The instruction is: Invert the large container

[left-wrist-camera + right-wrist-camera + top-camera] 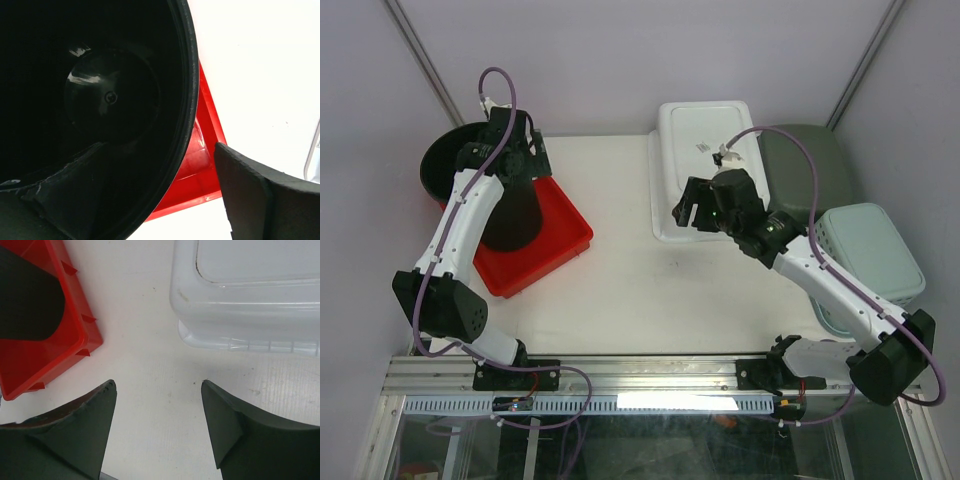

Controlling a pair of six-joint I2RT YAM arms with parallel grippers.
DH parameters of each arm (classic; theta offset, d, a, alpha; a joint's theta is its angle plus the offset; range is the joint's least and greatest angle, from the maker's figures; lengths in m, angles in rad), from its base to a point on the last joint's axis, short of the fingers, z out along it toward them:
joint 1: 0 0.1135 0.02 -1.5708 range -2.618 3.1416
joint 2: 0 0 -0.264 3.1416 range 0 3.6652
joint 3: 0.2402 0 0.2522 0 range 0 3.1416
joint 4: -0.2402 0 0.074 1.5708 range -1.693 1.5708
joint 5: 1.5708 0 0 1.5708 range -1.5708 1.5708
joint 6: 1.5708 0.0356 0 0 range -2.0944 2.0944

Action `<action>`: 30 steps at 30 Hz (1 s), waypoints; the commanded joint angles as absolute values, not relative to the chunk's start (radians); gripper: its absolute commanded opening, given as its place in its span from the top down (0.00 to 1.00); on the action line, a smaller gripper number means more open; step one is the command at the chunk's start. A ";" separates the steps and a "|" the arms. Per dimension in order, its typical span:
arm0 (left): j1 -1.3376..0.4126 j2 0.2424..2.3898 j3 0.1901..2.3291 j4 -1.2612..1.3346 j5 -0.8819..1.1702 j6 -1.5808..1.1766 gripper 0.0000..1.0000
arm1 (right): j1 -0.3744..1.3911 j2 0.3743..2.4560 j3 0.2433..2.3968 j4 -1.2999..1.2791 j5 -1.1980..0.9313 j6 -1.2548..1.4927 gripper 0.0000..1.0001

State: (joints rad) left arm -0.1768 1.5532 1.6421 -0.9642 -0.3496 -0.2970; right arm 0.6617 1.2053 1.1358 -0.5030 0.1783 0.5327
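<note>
The biggest tub here, a white rectangular container (705, 140) (250, 295), lies bottom up at the back of the table. My right gripper (685, 212) (159, 385) hovers open over bare table just in front of its near left corner, touching nothing. A black round bucket (510, 220) (110, 95) lies tilted in the red tray (555, 240) (200, 170), its mouth toward the back left. My left gripper (515, 165) (160, 150) straddles the bucket's rim, one finger inside and one outside with a gap showing, open.
A dark grey-green tub (805, 160) and a pale teal basket (870, 250) stand at the right edge beside the right arm. The red tray (75, 335) sits on the table's left side. A metal rail (650, 370) runs along the near edge.
</note>
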 commanded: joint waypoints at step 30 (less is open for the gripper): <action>-0.266 1.406 2.235 -0.947 0.067 -0.229 1.00 | 0.660 1.102 1.184 -0.523 0.282 0.552 0.28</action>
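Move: The large black container stands upright in the red bin. The left hand straddles its right-hand rim; its middle is about 7 cm left of that hand, 2 cm ahead and 12 cm below. The red bin's middle is some 5 cm left, 1 cm ahead and 20 cm down, and the upturned white container about 39 cm right, 9 cm ahead and 17 cm down. From the right hand, the black container lies roughly 37 cm left, 9 cm ahead and 11 cm lower. Nearly in place at first, the left hand closes its wide-open fingers to pinch the container's right rim, one finger inside the wall and one outside. Then it pulls fast straight up, some 23 cm, lifting the container by the rim out of the red bin. The wrist tips the fingers up about 35 degrees, and late on the hand also swings back and left, turning slightly clockwise. ##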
